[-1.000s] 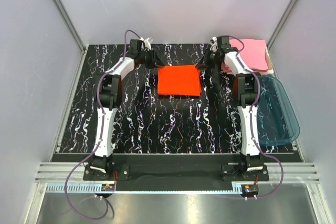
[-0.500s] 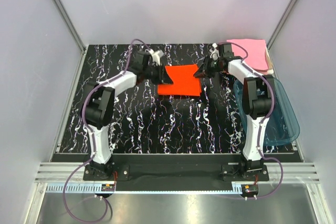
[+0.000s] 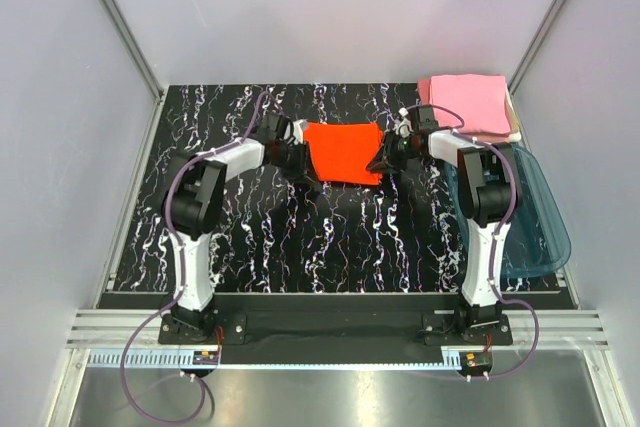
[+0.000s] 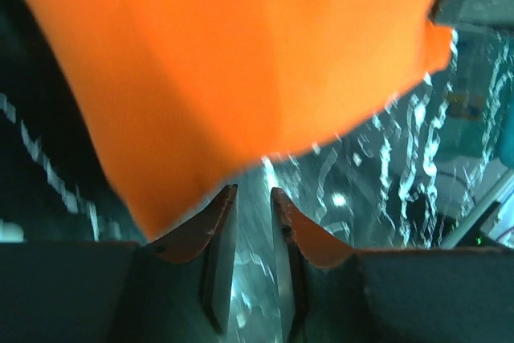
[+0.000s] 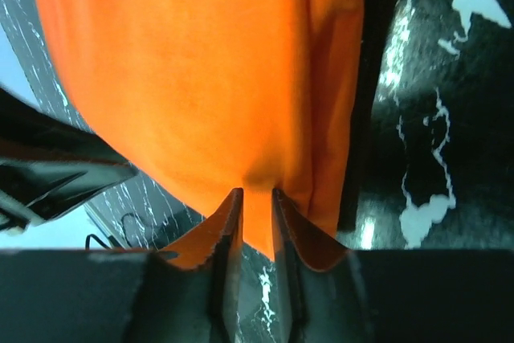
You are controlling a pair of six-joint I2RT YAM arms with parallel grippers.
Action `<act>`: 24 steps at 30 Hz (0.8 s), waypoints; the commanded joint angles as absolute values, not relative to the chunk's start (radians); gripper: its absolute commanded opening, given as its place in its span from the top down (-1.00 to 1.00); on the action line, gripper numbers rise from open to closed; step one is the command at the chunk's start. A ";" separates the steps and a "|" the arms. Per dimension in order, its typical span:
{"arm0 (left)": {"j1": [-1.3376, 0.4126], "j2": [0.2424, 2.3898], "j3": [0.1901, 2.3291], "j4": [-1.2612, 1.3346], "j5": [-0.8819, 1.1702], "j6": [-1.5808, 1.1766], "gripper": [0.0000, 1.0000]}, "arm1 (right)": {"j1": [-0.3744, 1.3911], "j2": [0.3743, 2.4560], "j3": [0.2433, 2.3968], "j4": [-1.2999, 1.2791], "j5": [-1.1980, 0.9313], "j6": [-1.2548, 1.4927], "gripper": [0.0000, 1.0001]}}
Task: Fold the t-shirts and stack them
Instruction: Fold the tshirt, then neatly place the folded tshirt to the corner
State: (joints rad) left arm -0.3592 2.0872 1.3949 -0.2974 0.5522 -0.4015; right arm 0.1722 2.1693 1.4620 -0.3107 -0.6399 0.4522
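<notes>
The orange-red t-shirt, folded to a rough square, lies at mid-table with its near edge drawn in. My left gripper is at its left side. In the left wrist view the cloth ends just at the fingertips, and the left gripper shows only table in its narrow gap. My right gripper is at the shirt's right side. In the right wrist view a corner of the cloth runs down between the jaws, and the right gripper is slightly open over it. Folded pink t-shirts are stacked at the far right corner.
A translucent teal tub lies on its side along the table's right edge, next to the right arm. The black marbled table has grey walls on three sides. Both arms reach forward with their elbows out over the table's sides.
Both grippers came from beyond the shirt's far corners toward me and in against its two sides. The shirt's flat square outline has become uneven. The right arm no longer covers the pink stack.
</notes>
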 commanded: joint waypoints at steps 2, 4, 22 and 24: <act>-0.354 1.867 1.463 -0.431 0.535 -0.344 0.42 | 0.173 2.028 1.463 -0.284 -0.597 0.437 0.33; -0.354 1.766 1.470 -0.474 0.538 -0.325 0.41 | 0.172 2.003 1.494 -0.307 -0.548 0.431 0.18; -0.356 1.339 1.088 -0.350 0.767 -0.235 0.35 | 0.161 2.382 2.003 -0.552 -0.370 0.212 -0.49; -0.354 1.347 1.078 -0.347 0.776 -0.232 0.35 | 0.160 2.416 2.037 -0.566 -0.389 0.213 -0.50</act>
State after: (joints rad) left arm -0.3569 1.3640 1.0775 -0.4458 0.7002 -0.2359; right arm 0.1669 2.3936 1.9621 -0.5194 -0.4091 0.2600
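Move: The orange t-shirt lies folded to a flat block. Its far right corner, the right hand's goal, is about 13 cm ahead of that hand and 2 cm to its right, 1 cm lower; from the left hand the corner is some 18 cm ahead and 19 cm right. The pink stack is roughly 19 cm ahead and 30 cm right of the right hand. The near left corner lies 4 cm left of the left hand, level with it. Lift the right gripper off the shirt's near right part and arc it forward about 10 cm along the right edge, rising some 7 cm, opening the fingers wide and coming down again astride that edge just short of the far corner. Meanwhile bring the left gripper up and away from the near edge, then back and partly down, nearly shut. ##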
